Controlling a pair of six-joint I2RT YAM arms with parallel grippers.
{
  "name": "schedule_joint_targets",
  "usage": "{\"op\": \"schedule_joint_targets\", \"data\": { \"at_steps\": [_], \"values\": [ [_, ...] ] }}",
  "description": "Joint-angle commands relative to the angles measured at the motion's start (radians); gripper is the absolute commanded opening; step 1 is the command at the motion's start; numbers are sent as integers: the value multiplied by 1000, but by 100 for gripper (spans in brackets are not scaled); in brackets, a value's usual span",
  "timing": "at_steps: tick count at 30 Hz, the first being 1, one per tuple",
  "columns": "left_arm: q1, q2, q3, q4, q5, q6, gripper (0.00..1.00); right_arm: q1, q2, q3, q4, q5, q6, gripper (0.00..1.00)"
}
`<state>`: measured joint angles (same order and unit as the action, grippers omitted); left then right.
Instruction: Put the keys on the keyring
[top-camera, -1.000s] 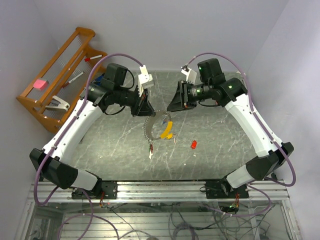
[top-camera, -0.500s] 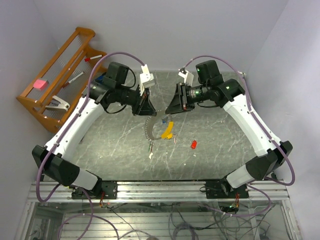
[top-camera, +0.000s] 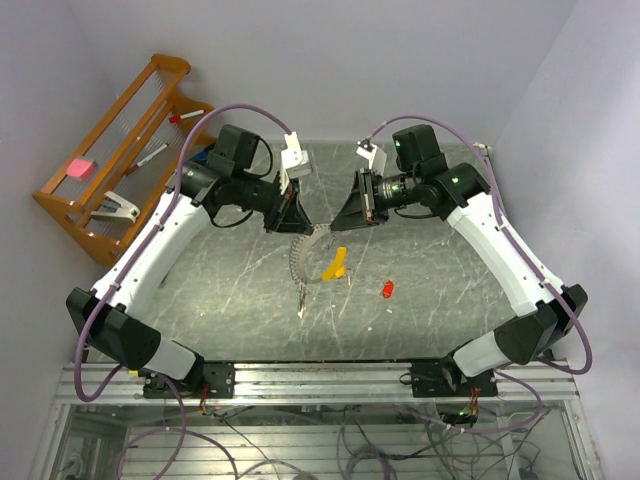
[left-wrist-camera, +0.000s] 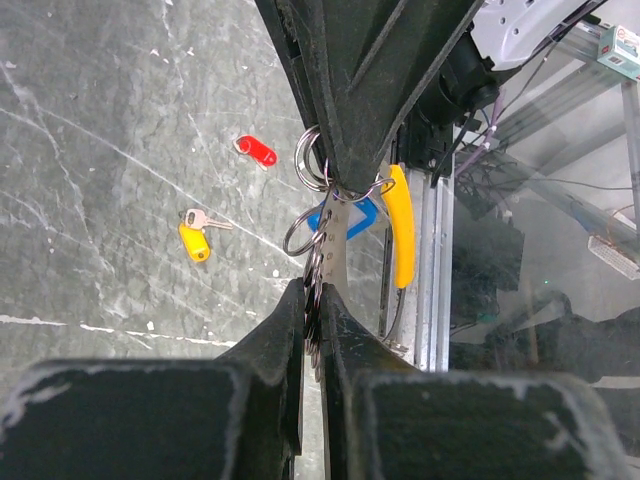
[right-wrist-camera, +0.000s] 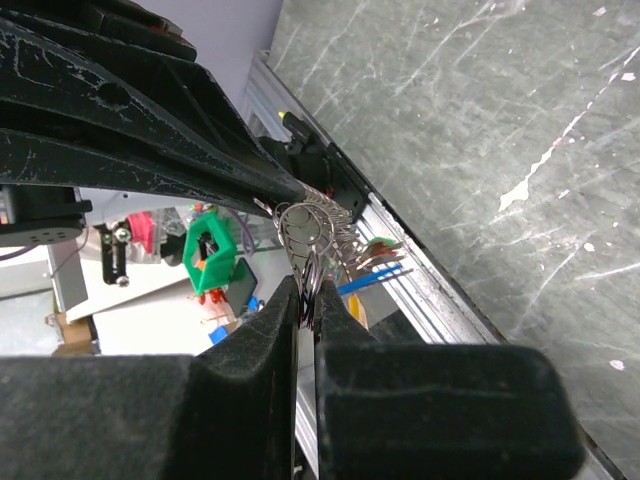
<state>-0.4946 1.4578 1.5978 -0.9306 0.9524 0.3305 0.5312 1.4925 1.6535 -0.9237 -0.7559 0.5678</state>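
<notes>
The keyring (top-camera: 303, 246) is a silvery coiled loop held up between my two grippers above the middle of the table. Its yellow banana piece (top-camera: 335, 264) hangs below it. My left gripper (top-camera: 291, 216) is shut on the coil (left-wrist-camera: 316, 300), its fingertips facing the right gripper's. My right gripper (top-camera: 344, 215) is shut on a ring of it (right-wrist-camera: 306, 232). A blue tag (left-wrist-camera: 345, 218) hangs on the keyring beside the banana piece (left-wrist-camera: 401, 232). A red key tag (top-camera: 387, 289) lies loose on the table; it shows in the left wrist view (left-wrist-camera: 256, 151) with a yellow-tagged key (left-wrist-camera: 194, 240).
A wooden rack (top-camera: 118, 150) with pens, a pink piece and a white tool stands off the table's back left. A small pale mark in the table top lies below the keyring. An aluminium rail (top-camera: 320, 375) runs along the table's near edge.
Both grippers have barely moved, still gripping the keyring between them. The loose red tag has not moved.
</notes>
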Motion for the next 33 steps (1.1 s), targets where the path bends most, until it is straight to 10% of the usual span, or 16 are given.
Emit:
{"op": "schedule_joint_targets", "data": {
  "at_steps": [1, 9, 13, 15, 33],
  "values": [
    [-2, -17, 9, -13, 24, 45, 7, -2, -36, -34, 87, -46, 52, 0],
    [-2, -14, 4, -14, 0, 64, 10, -2, -55, -67, 154, -55, 113, 0],
    [-3, -18, -12, 16, -77, 30, 58, -2, -78, -85, 182, -9, 144, 0],
    [-2, -22, -11, 23, -113, 25, 67, -2, -89, -101, 198, 29, 170, 0],
    [-39, 12, 95, 162, -161, -155, 84, 2, -75, -73, 179, 371, 315, 0]
  ]
}}
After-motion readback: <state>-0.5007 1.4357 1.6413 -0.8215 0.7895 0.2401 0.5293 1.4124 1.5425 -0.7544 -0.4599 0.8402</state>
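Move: Both hands pinch the keyring's coil some 4 cm apart; the keyring's middle hangs about 6 cm below and 4 cm back of both, 1 cm to the left hand's right, 3 cm to the right hand's left. The loose yellow key lies on the table some 31 cm below, 2 cm ahead and 2 cm right of the right hand; the red key, equally low, about 14 cm right and 2 cm back. Left fingers open, freeing the keyring; both hands go forward 3–4 cm, the right still pinching and turning clockwise. ##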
